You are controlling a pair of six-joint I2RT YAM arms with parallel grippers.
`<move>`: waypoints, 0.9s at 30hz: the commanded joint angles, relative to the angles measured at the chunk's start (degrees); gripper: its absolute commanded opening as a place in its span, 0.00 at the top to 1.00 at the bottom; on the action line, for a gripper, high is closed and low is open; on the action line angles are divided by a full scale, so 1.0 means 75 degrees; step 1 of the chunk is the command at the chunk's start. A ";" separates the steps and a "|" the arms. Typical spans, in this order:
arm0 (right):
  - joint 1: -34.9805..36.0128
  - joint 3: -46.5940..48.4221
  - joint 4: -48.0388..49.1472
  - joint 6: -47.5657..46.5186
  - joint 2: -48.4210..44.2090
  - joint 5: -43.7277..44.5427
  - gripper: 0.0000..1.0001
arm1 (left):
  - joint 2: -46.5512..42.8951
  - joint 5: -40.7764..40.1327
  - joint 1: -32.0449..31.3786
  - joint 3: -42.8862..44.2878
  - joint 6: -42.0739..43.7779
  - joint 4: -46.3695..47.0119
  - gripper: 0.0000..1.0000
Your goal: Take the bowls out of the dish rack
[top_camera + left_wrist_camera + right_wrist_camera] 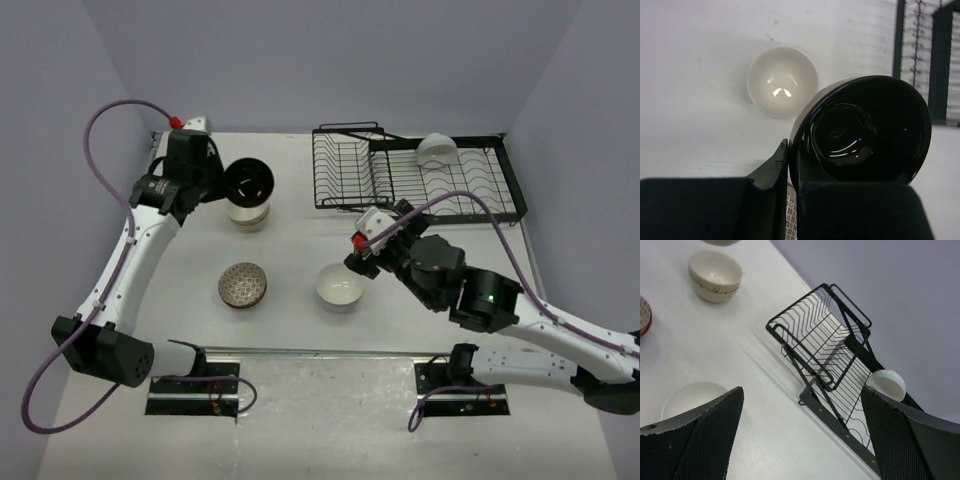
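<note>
My left gripper is shut on the rim of a beige bowl with a dark inside. It holds that bowl high above a stack of two beige bowls on the table. My right gripper stands open and empty, high above the table, where a white bowl sits. A reddish-brown patterned bowl rests to the left of it. The black dish rack at the back right holds one white bowl tilted at its far edge.
Walls close in the table at the back and on both sides. The left wrist view also shows the white bowl and a corner of the rack. Both arm bases sit at the near edge.
</note>
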 commanded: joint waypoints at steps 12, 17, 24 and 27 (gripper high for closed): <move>-0.0566 -0.0675 0.0908 0.1472 -0.1494 -0.0338 0.01 | 0.1581 0.2114 0.2575 -0.1093 -0.1312 0.2774 1.00; -0.0566 -0.0698 0.0896 0.1484 -0.1471 -0.0560 0.01 | 0.1991 0.2265 0.2575 -0.1316 -0.1336 0.3172 1.00; -0.0566 -0.0769 0.0838 0.1461 -0.1412 -0.0584 0.01 | 0.2589 0.2290 0.2575 -0.1199 -0.1207 0.3325 1.00; -0.0566 -0.0804 0.0826 0.1484 -0.1447 -0.0572 0.01 | 0.2707 0.2114 0.2575 -0.1129 -0.1090 0.3185 1.00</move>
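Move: Ahead of the left hand, which holds the black bowl by its rim, the bowl stack stands about 10 cm farther out, 3 cm to the left and 22 cm below. The patterned bowl is some 17 cm nearer than the stack and level with it sideways; the white bowl is about 7 cm back and 18 cm right of the hand. From the right hand, the stack lies about 23 cm ahead, 23 cm left and 28 cm down. Sweeping left and forward, then sinking mostly straight down, the left hand carries the black bowl over to the stack, about 15 cm lower and 8 cm farther out. Its fingers keep their pinch on the rim while the wrist tips down and turns counter-clockwise, roughly 15 degrees each. The open, empty right hand backs off a few centimetres right and up, rolling its left side up. ##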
